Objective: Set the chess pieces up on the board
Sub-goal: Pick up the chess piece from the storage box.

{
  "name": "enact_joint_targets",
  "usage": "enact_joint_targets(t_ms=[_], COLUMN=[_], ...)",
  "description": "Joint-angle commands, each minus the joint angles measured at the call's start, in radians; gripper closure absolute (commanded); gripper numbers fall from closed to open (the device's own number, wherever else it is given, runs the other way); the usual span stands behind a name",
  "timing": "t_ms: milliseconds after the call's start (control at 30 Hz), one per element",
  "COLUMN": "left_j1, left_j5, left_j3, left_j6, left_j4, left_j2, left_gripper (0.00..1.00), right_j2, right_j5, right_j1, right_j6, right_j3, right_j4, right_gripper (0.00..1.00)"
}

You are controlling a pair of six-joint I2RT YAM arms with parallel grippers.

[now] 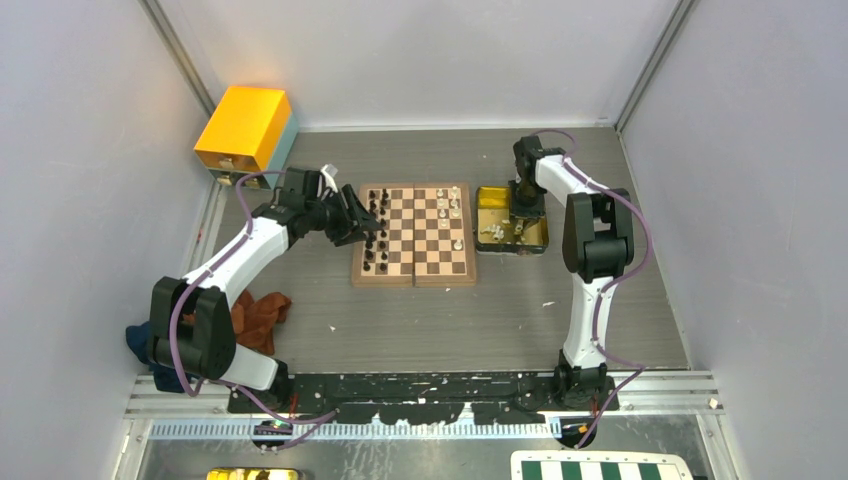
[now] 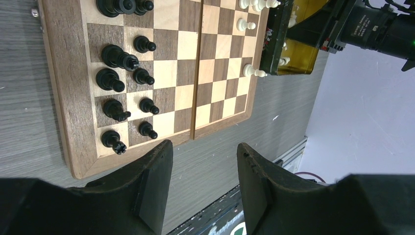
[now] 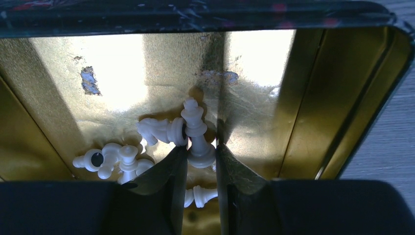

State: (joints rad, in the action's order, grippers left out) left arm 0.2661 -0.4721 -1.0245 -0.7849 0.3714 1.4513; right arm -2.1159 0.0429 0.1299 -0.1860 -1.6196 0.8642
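The wooden board [image 1: 415,262] lies mid-table, also under the left wrist camera [image 2: 186,58]. Black chess pieces [image 1: 372,235] stand in two columns on its left side [image 2: 117,83]. A few white pieces [image 1: 452,208] stand on its right side [image 2: 253,71]. My left gripper [image 1: 350,215] hovers at the board's left edge, open and empty [image 2: 203,147]. My right gripper [image 1: 520,215] reaches down into the gold tin [image 1: 490,195]. In the right wrist view its jaws [image 3: 199,147] press on both sides of the base of a tall white piece [image 3: 195,128]. Other white pieces [image 3: 122,159] lie loose beside it.
A yellow box [image 1: 245,125] stands at the back left. A rust-brown cloth [image 1: 262,312] and a blue one [image 1: 135,340] lie by the left arm's base. A green-and-white checkered board [image 1: 600,467] shows at the bottom right. The tin's walls [image 3: 342,98] close round the right gripper.
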Motion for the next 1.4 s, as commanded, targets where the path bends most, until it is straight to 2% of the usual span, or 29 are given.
enact_joint_targets(t_ms=[0, 567, 833, 1167, 1367], left_j1=[-0.007, -0.007, -0.007, -0.005, -0.003], left_j5=[-0.020, -0.020, -0.024, -0.164, -0.270], left_j3=[-0.026, -0.025, -0.023, -0.080, -0.102], left_j6=[0.013, 0.001, -0.005, -0.013, -0.084], left_j4=[-0.031, -0.028, -0.026, -0.043, -0.107], left_j2=[-0.003, -0.032, -0.057, -0.006, 0.043], left_gripper=[0.48, 0.48, 0.48, 0.48, 0.48], right_j2=[0.014, 0.160, 0.230, 0.425, 0.500], right_j5=[0.019, 0.041, 0.023, -0.046, -0.126], right_j1=[0.003, 0.002, 0.026, 0.159, 0.267], right_j6=[0.013, 0.017, 0.023, 0.082, 0.084], right_j3=[-0.023, 0.017, 0.039, 0.104, 0.113], right_j4=[-0.015, -0.007, 0.022, 0.084, 0.124], right_gripper=[0.78, 0.91, 0.92, 0.92, 0.92])
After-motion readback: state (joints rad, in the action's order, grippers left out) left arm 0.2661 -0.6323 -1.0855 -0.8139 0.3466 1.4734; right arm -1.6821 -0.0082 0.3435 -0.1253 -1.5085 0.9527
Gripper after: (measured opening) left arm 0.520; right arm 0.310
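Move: The white chess piece is already between my right fingers, low in the storage box. The board's middle lies about 28 cm to the left and 2 cm back, roughly level in height. A white knight lies some 3 cm left and 2 cm ahead of that hand, a piece cluster 6 cm left and 1 cm back, and a loose pair 4 cm straight back. From my left hand the board's middle is about 6 cm ahead, 8 cm right and 13 cm below. I keep the chess piece pinched by its base in my right hand and lift it straight up out of the box for about 5 cm, then swing it left and back towards the board while still climbing, some 13 cm up in all and 8 cm left. The wrist turns counter-clockwise about 15 degrees as the fingertips tip forward. Late on, my left hand rises about 3 cm, easing right over the board with its fingers still open. ##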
